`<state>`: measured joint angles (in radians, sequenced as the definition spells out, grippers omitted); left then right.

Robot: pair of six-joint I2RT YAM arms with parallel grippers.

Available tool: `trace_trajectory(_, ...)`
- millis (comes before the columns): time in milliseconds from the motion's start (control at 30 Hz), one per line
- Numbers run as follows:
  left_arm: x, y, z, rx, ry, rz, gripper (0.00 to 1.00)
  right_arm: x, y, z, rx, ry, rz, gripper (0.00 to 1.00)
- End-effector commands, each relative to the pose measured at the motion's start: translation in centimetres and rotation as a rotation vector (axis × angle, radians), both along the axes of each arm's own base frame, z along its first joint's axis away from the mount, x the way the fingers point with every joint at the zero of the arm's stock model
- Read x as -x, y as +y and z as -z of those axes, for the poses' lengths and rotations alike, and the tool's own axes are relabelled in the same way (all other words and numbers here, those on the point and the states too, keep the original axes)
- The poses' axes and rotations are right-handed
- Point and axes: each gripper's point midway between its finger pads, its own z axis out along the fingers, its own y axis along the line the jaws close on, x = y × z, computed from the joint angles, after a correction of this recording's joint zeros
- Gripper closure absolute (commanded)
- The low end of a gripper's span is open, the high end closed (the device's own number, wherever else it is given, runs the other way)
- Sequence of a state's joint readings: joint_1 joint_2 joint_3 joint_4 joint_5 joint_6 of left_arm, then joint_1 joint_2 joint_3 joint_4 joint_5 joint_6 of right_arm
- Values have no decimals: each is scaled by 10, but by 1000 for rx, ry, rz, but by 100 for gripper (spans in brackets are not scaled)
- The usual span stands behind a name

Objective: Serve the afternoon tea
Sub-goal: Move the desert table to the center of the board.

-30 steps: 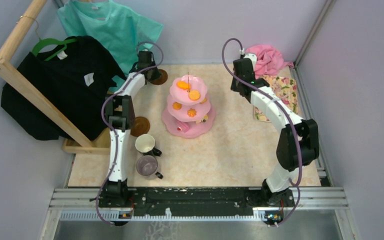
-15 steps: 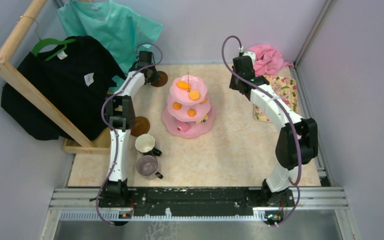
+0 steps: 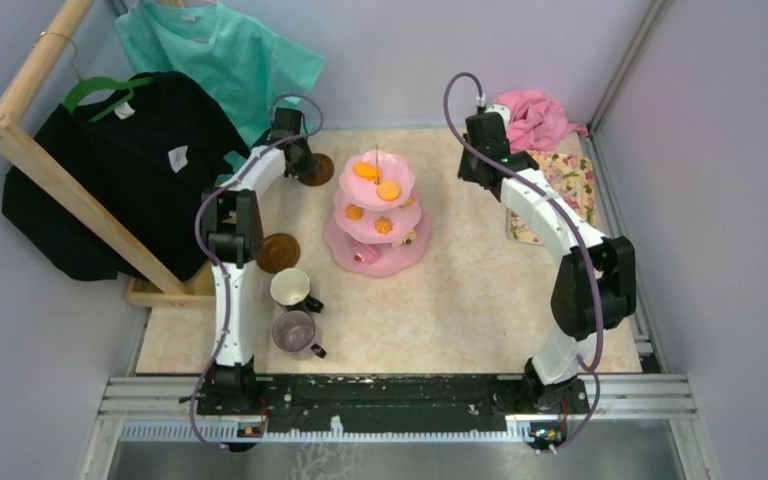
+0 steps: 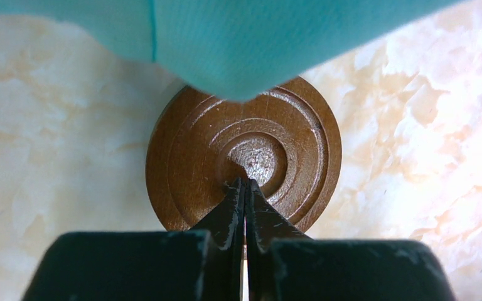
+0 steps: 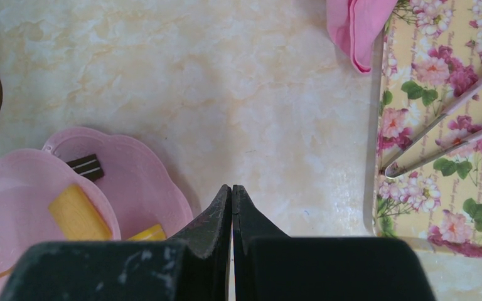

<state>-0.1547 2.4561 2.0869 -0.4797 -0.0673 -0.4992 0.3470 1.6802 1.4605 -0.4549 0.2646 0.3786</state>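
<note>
The pink three-tier cake stand (image 3: 377, 215) holds orange snacks (image 3: 388, 190) on its tiers. My left gripper (image 3: 305, 160) is at the far left over a brown saucer (image 3: 320, 172). In the left wrist view my left gripper (image 4: 245, 183) is shut, with nothing between the fingers and its tips on the centre of the saucer (image 4: 301, 144). A second saucer (image 3: 280, 252) lies by the white mug (image 3: 290, 288) and the grey-purple mug (image 3: 294, 330). My right gripper (image 3: 472, 170) (image 5: 232, 188) is shut and empty, over bare table beside the cake stand (image 5: 132, 182).
A teal shirt (image 4: 238, 37) hangs over the saucer's far edge, next to a black shirt (image 3: 110, 170) on a wooden rack (image 3: 60, 180). At the back right a pink cloth (image 3: 535, 115) lies by the floral mat (image 3: 565, 190), which has utensils (image 5: 439, 135) on it.
My left gripper has moved a little toward the front, dragging the saucer with it, and the left arm's elbow has shifted slightly left. The right arm has barely moved.
</note>
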Motion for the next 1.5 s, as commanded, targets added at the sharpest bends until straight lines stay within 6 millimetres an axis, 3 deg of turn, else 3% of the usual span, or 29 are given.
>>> trace_trajectory(0, 66, 8, 45, -45, 249, 37, 99, -3, 11, -46, -67, -106, -24, 100)
trace_trajectory(167, 93, 9, 46, -44, 306, 53, 100, -1, 19, -39, -98, -69, -46, 99)
trace_trajectory(367, 121, 8, 39, -45, 340, 82, 100, 7, 33, -17, -174, -19, -74, 81)
trace_trajectory(500, 138, 6, 36, -45, 368, 107, 100, 14, 41, 6, -219, 21, -87, 76)
trace_trajectory(567, 146, 4, 36, -49, 377, 120, 100, 19, 46, 18, -248, 45, -97, 75)
trace_trajectory(633, 155, 3, 35, -52, 386, 133, 100, 24, 51, 49, -269, 112, -93, 75)
trace_trajectory(800, 171, 3, 31, -49, 397, 142, 100, 31, 63, 75, -346, 150, -112, 75)
trace_trajectory(1100, 192, 4, 27, -45, 405, 151, 100, 31, 82, 106, -443, 198, -132, 75)
trace_trajectory(1467, 213, 8, 23, -62, 426, 156, 100, 35, 86, 134, -476, 241, -124, 75)
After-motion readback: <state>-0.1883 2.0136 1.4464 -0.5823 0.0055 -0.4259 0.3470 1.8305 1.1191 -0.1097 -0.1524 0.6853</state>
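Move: The left hand's shut fingers already rest on the far coaster, its middle about 1 cm ahead. The near coaster lies some 25 cm back and 6 cm left; the dessert table's middle stands roughly 22 cm back, 16 cm right and 13 cm higher. From the right hand, the dessert table is about 19 cm left, 8 cm back and 4 cm lower; the floral tray lies 18 cm right and 6 cm ahead, some 17 cm below. The left hand keeps its closed fingertips pressing down on the coaster and drags it about 17 cm straight back over the table towards the near coaster, the fingers tipping steadily more upright. The right hand parts its shut fingers about a quarter while easing left, then sinks some 14 cm in all, going about 7 cm left and a little back, as it rolls its left side up some 25 degrees and tips down, to bring the fingertips astride the right rim of the dessert table's bottom plate. ##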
